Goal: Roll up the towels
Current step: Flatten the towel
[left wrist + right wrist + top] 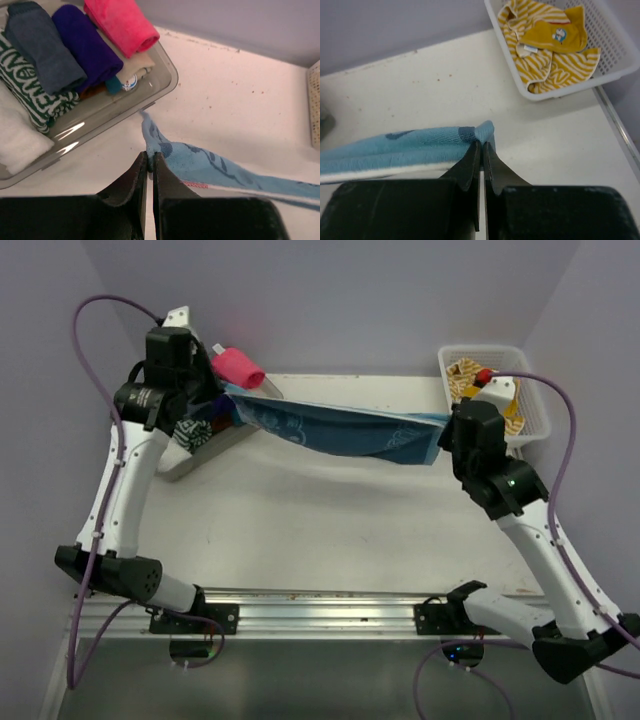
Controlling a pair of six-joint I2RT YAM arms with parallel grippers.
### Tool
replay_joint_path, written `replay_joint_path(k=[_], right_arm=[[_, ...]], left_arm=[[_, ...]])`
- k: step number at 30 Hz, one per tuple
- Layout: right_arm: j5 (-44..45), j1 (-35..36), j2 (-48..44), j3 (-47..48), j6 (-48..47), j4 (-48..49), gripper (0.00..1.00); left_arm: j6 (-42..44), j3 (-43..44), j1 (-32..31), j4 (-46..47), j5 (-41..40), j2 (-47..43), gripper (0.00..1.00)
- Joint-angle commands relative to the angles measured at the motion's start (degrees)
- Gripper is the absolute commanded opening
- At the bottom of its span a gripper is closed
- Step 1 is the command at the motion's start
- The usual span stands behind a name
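A light blue towel [340,430] with dark lettering hangs stretched above the table between both arms. My left gripper [149,161] is shut on one corner of this blue towel [210,167], close to the clear tray. At the other end, my right gripper [481,145] is shut on the opposite corner of the blue towel [415,145]. Rolled towels lie in the tray, among them a hot pink one [122,22], a purple one [85,45] and a grey-blue one [42,47]. Mustard-yellow striped towels [550,45] lie loose in the white basket.
The clear plastic tray [165,87] stands at the back left with the pink roll [238,367] on top. At the back right corner sits the white lattice basket [532,400]. Purple walls close in the table on three sides.
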Motion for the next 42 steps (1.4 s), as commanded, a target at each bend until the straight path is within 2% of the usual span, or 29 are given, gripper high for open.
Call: replay_joint_path(k=[1,11,18,22,24,27,28,31,33,37,42], right_arm=[[4.51,-0.34,-3.93,5.08,-3.59,-4.86,0.00],[3.11,-0.25,-15.18,10.28,-2.27,-17.69,0.00],[2.67,-0.34,-21.60,13.96,1.51,-32.19,0.00],[0.39,-0.34,-22.23,16.60,4.85,-41.24,0.00],[-0.23,-0.25,-21.88,14.51,5.64,-42.31,0.00],[-1.29,-0.25,-21.09,5.03,5.38,-39.52,0.00],[-3.03,-0.34,-20.22,-0.39,4.25,-35.15,0.00],[-3.23,-0.34,-15.74,-8.15,2.83,-24.76,0.00],[-3.31,-0.34,-8.19,-9.41,2.48,-17.93,0.00],[-4.19,-0.60,5.86,-9.85,0.55,-6.30,0.00],[-6.11,-3.15,25.36,-7.13,-1.21,3.89,0.00]], left_arm=[[1.98,3.06,3.00,-0.69,2.23,-5.43,0.00],[-1.70,-4.04,3.98,-3.59,5.48,-20.37,0.00],[-3.90,-18.45,3.98,-10.78,5.57,-33.29,0.00],[-5.66,-18.74,3.98,-16.68,3.12,-38.22,0.00],[-5.93,-18.29,3.98,-18.79,1.36,-38.49,0.00],[-6.10,-22.06,3.98,-18.63,-0.93,-37.18,0.00],[-6.02,-23.38,3.98,-17.75,-1.02,-35.87,0.00],[-5.14,-29.09,3.98,-12.57,-3.38,-30.86,0.00],[-4.26,-33.14,3.98,-6.86,-4.36,-26.91,0.00],[-2.33,-35.78,3.98,2.88,-3.22,-12.43,0.00],[-3.20,-33.07,4.16,9.32,-5.33,-0.19,0.00]])
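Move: The blue towel already hangs stretched between both grippers, high over the table. The clear tabletop it is bound for lies, at its middle, about 10 cm back, 17 cm to the right and 33 cm below the left hand; from the right hand, some 2 cm back, 21 cm left and 31 cm below. The grey box is about 10 cm ahead and 13 cm left of the left hand, its pink roll roughly 19 cm ahead, 5 cm left. The white basket stands about 23 cm ahead and 21 cm right of the right hand. The blue towel, still pinched at its two corners and kept spread, is swung back towards the robot, the hands rising about 8 cm and drawing back 15 to 20 cm. Both hands then reverse, sweeping steeply down some 25 cm and forward over the clear table, the fingers staying shut and tipping down to about 30 degrees steeper than at first. ##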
